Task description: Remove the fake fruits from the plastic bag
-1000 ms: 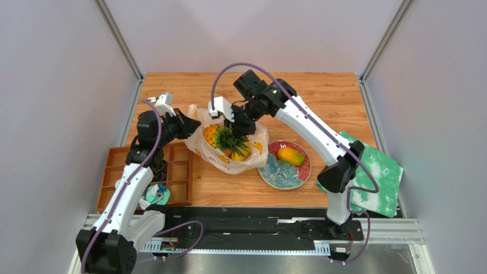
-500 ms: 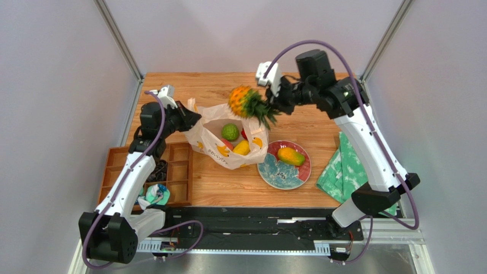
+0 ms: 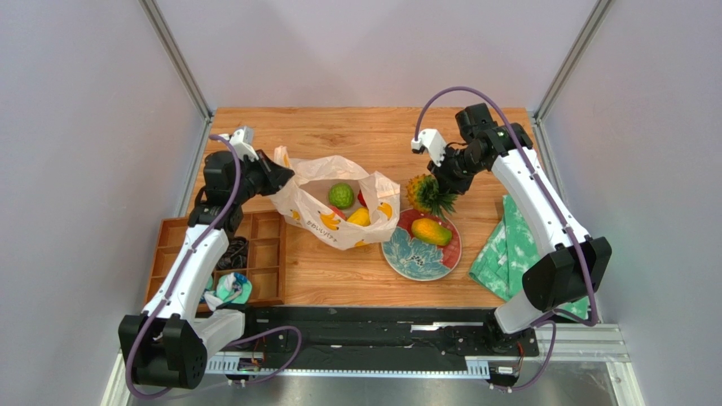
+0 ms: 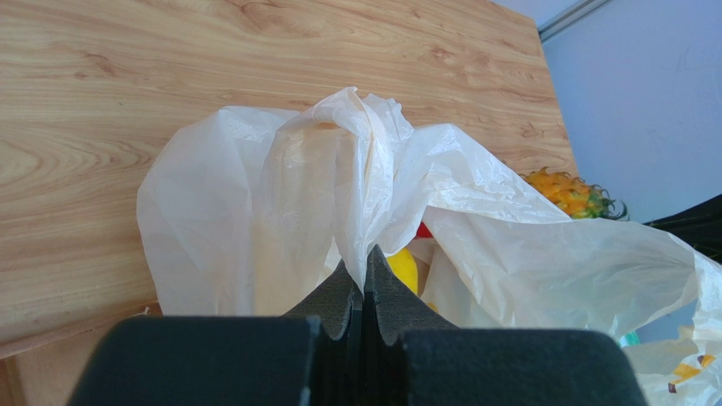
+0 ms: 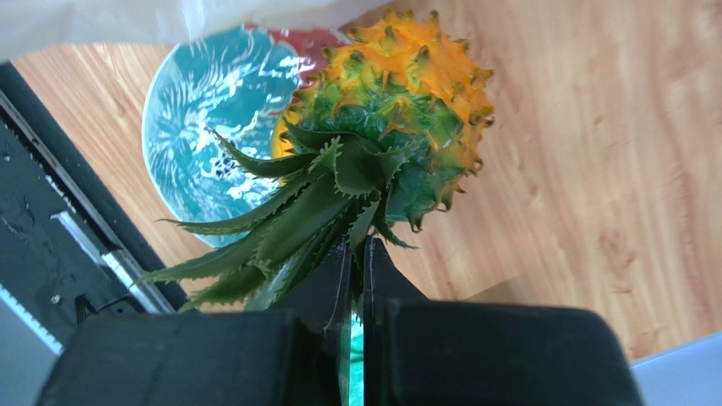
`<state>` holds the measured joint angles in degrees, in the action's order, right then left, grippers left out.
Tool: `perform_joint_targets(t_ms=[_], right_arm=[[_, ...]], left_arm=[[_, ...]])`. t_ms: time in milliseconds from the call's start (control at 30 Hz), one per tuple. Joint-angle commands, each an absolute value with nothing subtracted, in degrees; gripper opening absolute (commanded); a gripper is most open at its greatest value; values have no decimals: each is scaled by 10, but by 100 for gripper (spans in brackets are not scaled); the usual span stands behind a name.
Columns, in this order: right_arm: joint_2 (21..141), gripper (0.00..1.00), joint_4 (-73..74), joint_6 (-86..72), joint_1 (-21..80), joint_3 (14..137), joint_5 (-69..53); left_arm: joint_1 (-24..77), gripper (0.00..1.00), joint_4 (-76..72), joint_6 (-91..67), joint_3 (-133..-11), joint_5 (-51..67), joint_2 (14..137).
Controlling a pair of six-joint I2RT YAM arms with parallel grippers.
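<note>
The white plastic bag [image 3: 339, 216] printed with bananas lies open mid-table. Inside it show a bumpy green fruit [image 3: 341, 195], a yellow mango [image 3: 358, 218] and a bit of red pepper [image 3: 363, 199]. My left gripper [image 3: 273, 175] is shut on the bag's left edge [image 4: 356, 169] and holds it up. My right gripper [image 3: 442, 175] is shut on the leaves of the pineapple [image 3: 421, 193], held just above the back rim of the plate [image 3: 415, 258]; the pineapple fills the right wrist view [image 5: 398, 110]. A mango [image 3: 430, 231] lies on the plate.
A brown compartment tray [image 3: 263, 254] sits at the left front with a small teal item [image 3: 229, 289] in it. A green-and-white cloth [image 3: 517, 254] lies at the right. The right arm arches over the table's back right.
My right gripper lifted the pineapple out of the bag, swung it right and lowered it to the plate's back edge. The bag sagged open. The left gripper kept its hold.
</note>
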<state>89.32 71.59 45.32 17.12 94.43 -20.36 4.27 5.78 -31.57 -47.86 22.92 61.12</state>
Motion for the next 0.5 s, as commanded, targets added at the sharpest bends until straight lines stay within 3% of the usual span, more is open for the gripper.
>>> perform_joint_targets(t_ms=[0, 467], right_arm=[[896, 0, 733, 467, 163, 926, -187], [954, 0, 845, 472, 163, 928, -202]], left_arm=[[36, 0, 61, -301, -494, 248, 600], [34, 0, 51, -309, -463, 265, 584]])
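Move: Beneath and behind the right hand, which holds the pineapple by its crown, is the plate: its middle is about 8 cm back, 4 cm left and 18 cm below. On it the mango lies some 5 cm back and 1 cm left of that hand. The bag's middle is roughly 23 cm left and 3 cm farther out. From the left hand, the plate is about 30 cm right and 11 cm back, some 20 cm lower. Lowering the pineapple by about 5 cm, the right hand also draws back 2 to 3 cm and drifts slightly right, bringing the fruit down over the plate's far part beside the mango. The wrist tips some 10 degrees so the fingertips swing towards the base; the fingers stay shut on the crown leaves. The left hand keeps its pinch on the bag's rim, easing back a centimetre. ##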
